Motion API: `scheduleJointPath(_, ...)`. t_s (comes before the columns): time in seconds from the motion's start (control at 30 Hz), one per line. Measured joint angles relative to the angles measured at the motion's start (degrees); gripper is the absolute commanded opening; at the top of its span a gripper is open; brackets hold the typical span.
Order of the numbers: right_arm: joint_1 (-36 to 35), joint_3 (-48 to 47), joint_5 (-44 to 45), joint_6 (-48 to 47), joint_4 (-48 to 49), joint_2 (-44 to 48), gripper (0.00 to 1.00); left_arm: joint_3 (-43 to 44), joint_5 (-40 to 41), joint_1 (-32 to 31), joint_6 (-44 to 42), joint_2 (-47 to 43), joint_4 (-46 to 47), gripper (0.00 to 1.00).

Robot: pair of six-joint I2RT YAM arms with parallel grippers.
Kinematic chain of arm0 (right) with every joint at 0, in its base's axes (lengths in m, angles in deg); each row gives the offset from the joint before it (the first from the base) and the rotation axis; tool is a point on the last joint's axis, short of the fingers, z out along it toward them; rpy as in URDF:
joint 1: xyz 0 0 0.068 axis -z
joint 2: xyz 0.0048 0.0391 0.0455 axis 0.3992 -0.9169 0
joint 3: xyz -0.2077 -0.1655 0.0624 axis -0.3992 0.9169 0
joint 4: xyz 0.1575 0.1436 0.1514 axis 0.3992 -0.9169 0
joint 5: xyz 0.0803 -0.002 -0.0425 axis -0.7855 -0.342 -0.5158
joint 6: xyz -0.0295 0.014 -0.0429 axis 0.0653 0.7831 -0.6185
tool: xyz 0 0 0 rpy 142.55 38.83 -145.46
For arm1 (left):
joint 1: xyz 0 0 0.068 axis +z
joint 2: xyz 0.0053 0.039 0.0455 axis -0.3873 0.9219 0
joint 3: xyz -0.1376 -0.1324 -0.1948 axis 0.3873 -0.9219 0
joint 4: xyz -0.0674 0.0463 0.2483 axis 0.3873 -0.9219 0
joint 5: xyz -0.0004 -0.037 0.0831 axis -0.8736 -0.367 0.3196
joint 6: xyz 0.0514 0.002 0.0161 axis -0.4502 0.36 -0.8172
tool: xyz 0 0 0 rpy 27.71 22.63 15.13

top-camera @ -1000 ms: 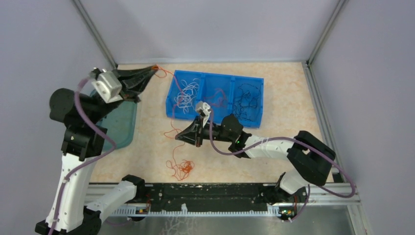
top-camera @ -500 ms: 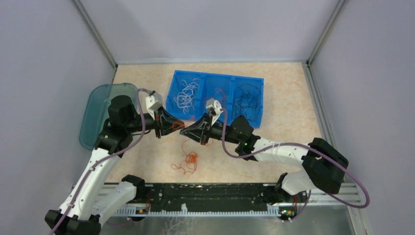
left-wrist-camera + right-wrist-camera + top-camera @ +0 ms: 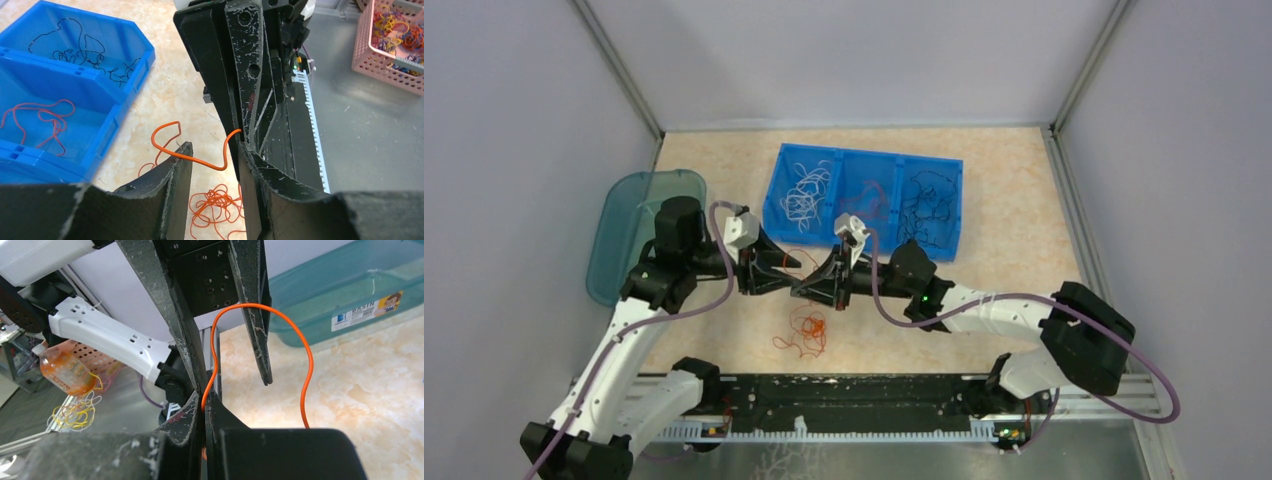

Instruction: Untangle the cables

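Note:
An orange cable (image 3: 197, 161) runs from my right gripper (image 3: 205, 399), which is shut on it, across the tip of one of my left gripper's fingers (image 3: 181, 159). My left gripper (image 3: 215, 146) is open and faces the right gripper tip to tip (image 3: 792, 264). The strand loops between its jaws without being clamped. A tangle of orange cables (image 3: 809, 325) lies on the table just below both grippers. The blue bin (image 3: 839, 160) behind holds white cables (image 3: 804, 192), red cables (image 3: 870, 196) and black cables (image 3: 929, 200) in separate compartments.
A teal translucent tray (image 3: 639, 215) lies at the table's left edge, beside the left arm. The black rail (image 3: 854, 392) runs along the near edge. A pink basket (image 3: 395, 40) with coloured bands stands off the table.
My left arm swung from the back left corner down to the right gripper, bringing the orange strand along, and its jaws have opened. The stretched strand has gone slack. The right gripper stayed shut.

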Motion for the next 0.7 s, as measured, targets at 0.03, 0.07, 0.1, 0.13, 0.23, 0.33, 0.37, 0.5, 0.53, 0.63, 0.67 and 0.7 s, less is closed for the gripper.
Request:
scheduleJointPath(0.03, -0.11, 0.02, -0.28, 0.07, -0.66, 0.00, 0.00, 0.00, -0.48, -0.02, -2.03, 0.20, -1.36, 0.47)
scheduleJointPath(0.07, -0.20, 0.02, -0.48, 0.28, -1.25, -0.04, 0.00, -0.04, -0.83, 0.00, -3.39, 0.39, -2.16, 0.47)
scheduleJointPath(0.1, -0.24, 0.02, -0.70, 0.42, -1.70, -0.02, 0.00, -0.17, -1.18, 0.00, -4.63, 0.48, -2.62, 0.46)
scheduleJointPath(0.13, -0.24, 0.02, -0.87, 0.66, -2.08, -0.07, 0.00, -0.52, -1.57, 0.00, -5.92, 0.48, -3.06, 0.46)
scheduleJointPath(0.23, -0.26, 0.02, -1.53, 1.09, -3.37, -0.44, 0.00, -1.62, -2.23, 0.02, -9.38, 0.37, -3.87, 0.49)
scheduleJointPath(0.33, -0.28, 0.02, -1.97, 1.25, -4.87, -0.46, 0.00, -2.38, -2.16, 0.04, -12.15, 0.00, -4.55, 0.68)
scheduleJointPath(0.37, -0.31, 0.02, -2.40, 1.18, -5.31, -0.33, 0.00, -2.40, -1.75, 0.09, -12.85, -0.24, -4.55, 0.77)
scheduleJointPath(0.5, -0.59, 0.04, -3.08, 0.57, -5.95, 1.03, 0.00, -1.05, 1.57, 0.09, -12.74, -1.14, -4.39, 0.97)
scheduleJointPath(0.53, -0.57, 0.04, -2.75, 0.39, -5.88, 1.60, 0.00, -0.44, 2.49, 0.04, -11.74, -1.44, -3.72, 1.00)
scheduleJointPath(0.63, -0.50, 0.07, -1.29, 0.13, -4.35, 3.87, 0.00, 1.38, 4.94, 0.00, -6.99, -2.91, 0.11, 1.00)
scheduleJointPath(0.67, -0.42, 0.07, -0.74, -0.07, -3.52, 4.61, 0.00, 2.12, 5.22, -0.07, -5.35, -3.43, 1.42, 1.00)
scheduleJointPath(0.7, -0.24, 0.07, 0.52, -0.28, -2.75, 5.11, 0.00, 3.30, 4.79, -0.15, -3.41, -3.82, 2.10, 1.00)
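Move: The orange cable, where the right fingertips pinch it, lies about 2 cm back from the left hand's point, neither left nor right of it and about 1 cm below; a loose loop arches forward from there across the left hand's half-open fingers. The right hand has that pinched spot right at its own tips. From the right hand, the orange pile lies some 1 cm ahead and 25 cm below, and the blue box's middle about 28 cm ahead, 10 cm right and 24 cm below. The right fingers keep their pinch on the orange cable, dipping about 2 cm and then rising to some 2 cm above where they began, easing slightly right and back. Beside them the empty left hand also sinks 2 cm, then climbs about 6 while its fingers spread from half open to fully open either side of the right fingertips, rolling some 10 degrees about its own fingers. ##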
